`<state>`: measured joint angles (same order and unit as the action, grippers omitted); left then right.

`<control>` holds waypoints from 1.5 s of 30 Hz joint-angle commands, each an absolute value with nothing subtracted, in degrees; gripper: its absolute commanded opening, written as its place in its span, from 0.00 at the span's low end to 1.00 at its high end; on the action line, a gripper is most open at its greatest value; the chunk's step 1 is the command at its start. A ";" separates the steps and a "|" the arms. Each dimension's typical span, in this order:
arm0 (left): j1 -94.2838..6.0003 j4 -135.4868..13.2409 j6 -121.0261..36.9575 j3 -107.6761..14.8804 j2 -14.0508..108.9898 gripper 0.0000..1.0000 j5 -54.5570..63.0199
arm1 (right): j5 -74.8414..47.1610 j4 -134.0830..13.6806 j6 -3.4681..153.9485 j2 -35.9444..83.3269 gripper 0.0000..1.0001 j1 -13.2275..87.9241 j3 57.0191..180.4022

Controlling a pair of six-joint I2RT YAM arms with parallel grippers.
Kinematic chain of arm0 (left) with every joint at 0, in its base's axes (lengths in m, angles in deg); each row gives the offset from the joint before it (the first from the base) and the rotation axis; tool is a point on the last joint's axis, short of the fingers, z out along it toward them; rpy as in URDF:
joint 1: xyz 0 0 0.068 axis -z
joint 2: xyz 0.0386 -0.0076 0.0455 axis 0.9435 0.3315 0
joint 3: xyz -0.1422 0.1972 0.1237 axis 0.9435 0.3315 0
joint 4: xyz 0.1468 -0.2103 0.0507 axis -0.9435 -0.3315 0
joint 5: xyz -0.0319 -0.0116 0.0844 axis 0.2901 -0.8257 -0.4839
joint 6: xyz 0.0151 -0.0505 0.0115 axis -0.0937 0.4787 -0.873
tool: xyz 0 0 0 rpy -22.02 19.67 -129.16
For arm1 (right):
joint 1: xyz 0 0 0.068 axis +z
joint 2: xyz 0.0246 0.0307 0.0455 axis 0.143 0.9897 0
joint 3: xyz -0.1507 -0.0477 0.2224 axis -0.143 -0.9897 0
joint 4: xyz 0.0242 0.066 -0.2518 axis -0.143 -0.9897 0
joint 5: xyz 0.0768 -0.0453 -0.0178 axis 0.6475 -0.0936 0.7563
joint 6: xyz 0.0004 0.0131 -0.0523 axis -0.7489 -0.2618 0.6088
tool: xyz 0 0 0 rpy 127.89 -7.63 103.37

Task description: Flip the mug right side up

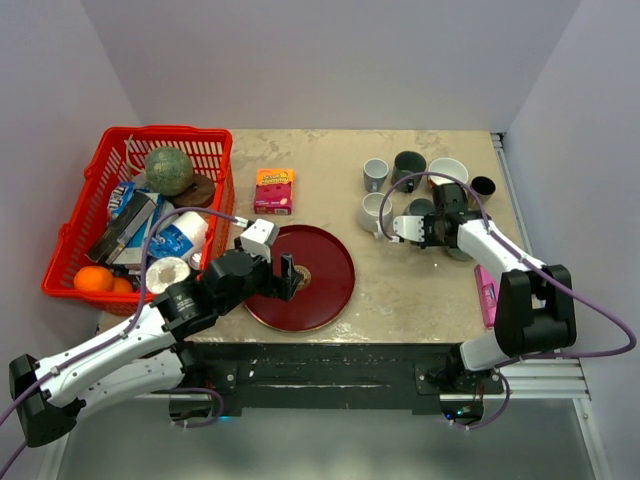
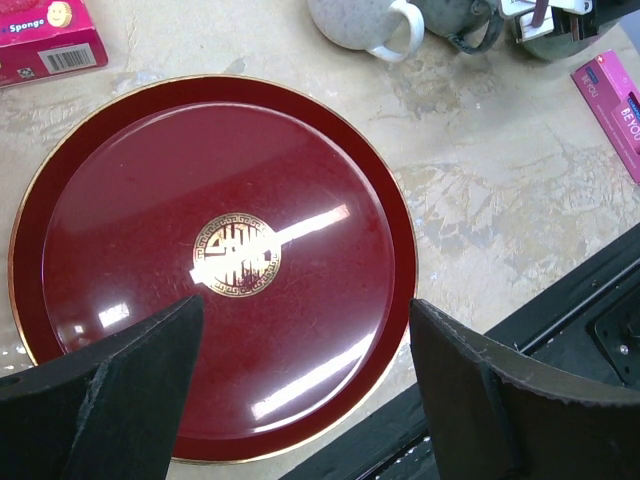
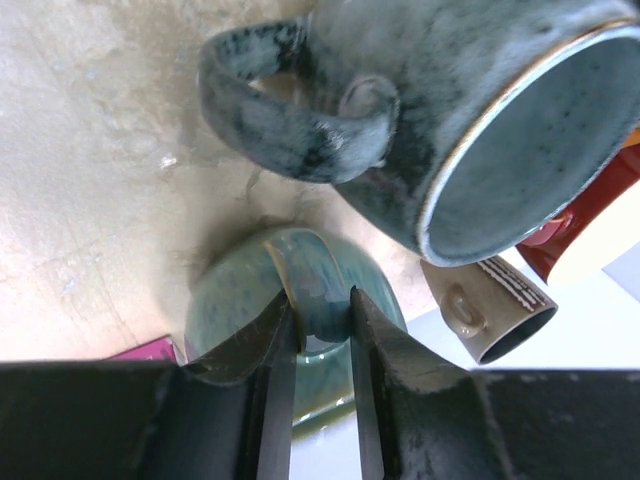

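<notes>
The teal glazed mug (image 3: 232, 300) shows in the right wrist view with its handle turned up toward the camera; which way its mouth faces I cannot tell. My right gripper (image 3: 318, 330) is shut on that handle, one finger pressed on each side. From above, the right gripper (image 1: 452, 244) sits at the near edge of the mug cluster, and only a sliver of the mug (image 1: 462, 255) shows under the arm. My left gripper (image 2: 305, 370) hangs open and empty over the red plate (image 2: 150, 200), far from the mugs.
A dark speckled mug (image 3: 450, 110) stands right next to the held one, beside a beige striped mug (image 3: 490, 310). Several more mugs (image 1: 408, 168) stand behind. A pink box (image 1: 487, 295) lies near the right edge, a sponge box (image 1: 273, 191) mid-table, a red basket (image 1: 70, 235) at left.
</notes>
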<state>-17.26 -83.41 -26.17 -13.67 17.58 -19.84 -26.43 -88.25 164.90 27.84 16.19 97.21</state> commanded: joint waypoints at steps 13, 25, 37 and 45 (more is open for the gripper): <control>-17.12 -80.89 -26.54 -13.43 16.18 0.88 -20.11 | -28.52 -85.53 165.47 26.46 0.44 15.43 97.22; -17.12 -80.72 -26.46 -13.78 15.48 0.88 -20.46 | -21.57 -88.87 153.79 21.81 0.89 15.43 100.29; -17.12 -83.61 -21.80 -19.05 16.62 0.89 -20.20 | 5.66 -84.41 103.10 21.19 0.99 16.30 112.42; -17.12 -94.32 -18.20 -22.48 17.59 0.93 -23.62 | -10.88 -77.59 63.30 -1.18 0.99 19.03 101.70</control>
<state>-17.26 -88.42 -21.12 -20.07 17.93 -20.39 -1.32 -78.35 89.56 10.47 18.57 103.41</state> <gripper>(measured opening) 0.903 0.987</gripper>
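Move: The right fingers still pinch the green mug's handle; that mug's middle is about 4 cm to their right, 3 cm back and a couple below. The blue-grey mug stands some 6 cm ahead and 7 cm left of this hand, the white mug 6 cm ahead and 19 cm left, the red-white bowl about 17 cm straight ahead. From the empty left hand the green mug is roughly 43 cm right, 8 cm ahead and lower. Keep the right hand nearly in place and open its fingers all the way to let go of the green mug's handle. Then lift clear about 15 cm, swinging some 13 cm left, away from the green mug, while rolling the hand left side up until the fingers point ahead, left and down. Late on, raise the open left hand slightly over the tray. ##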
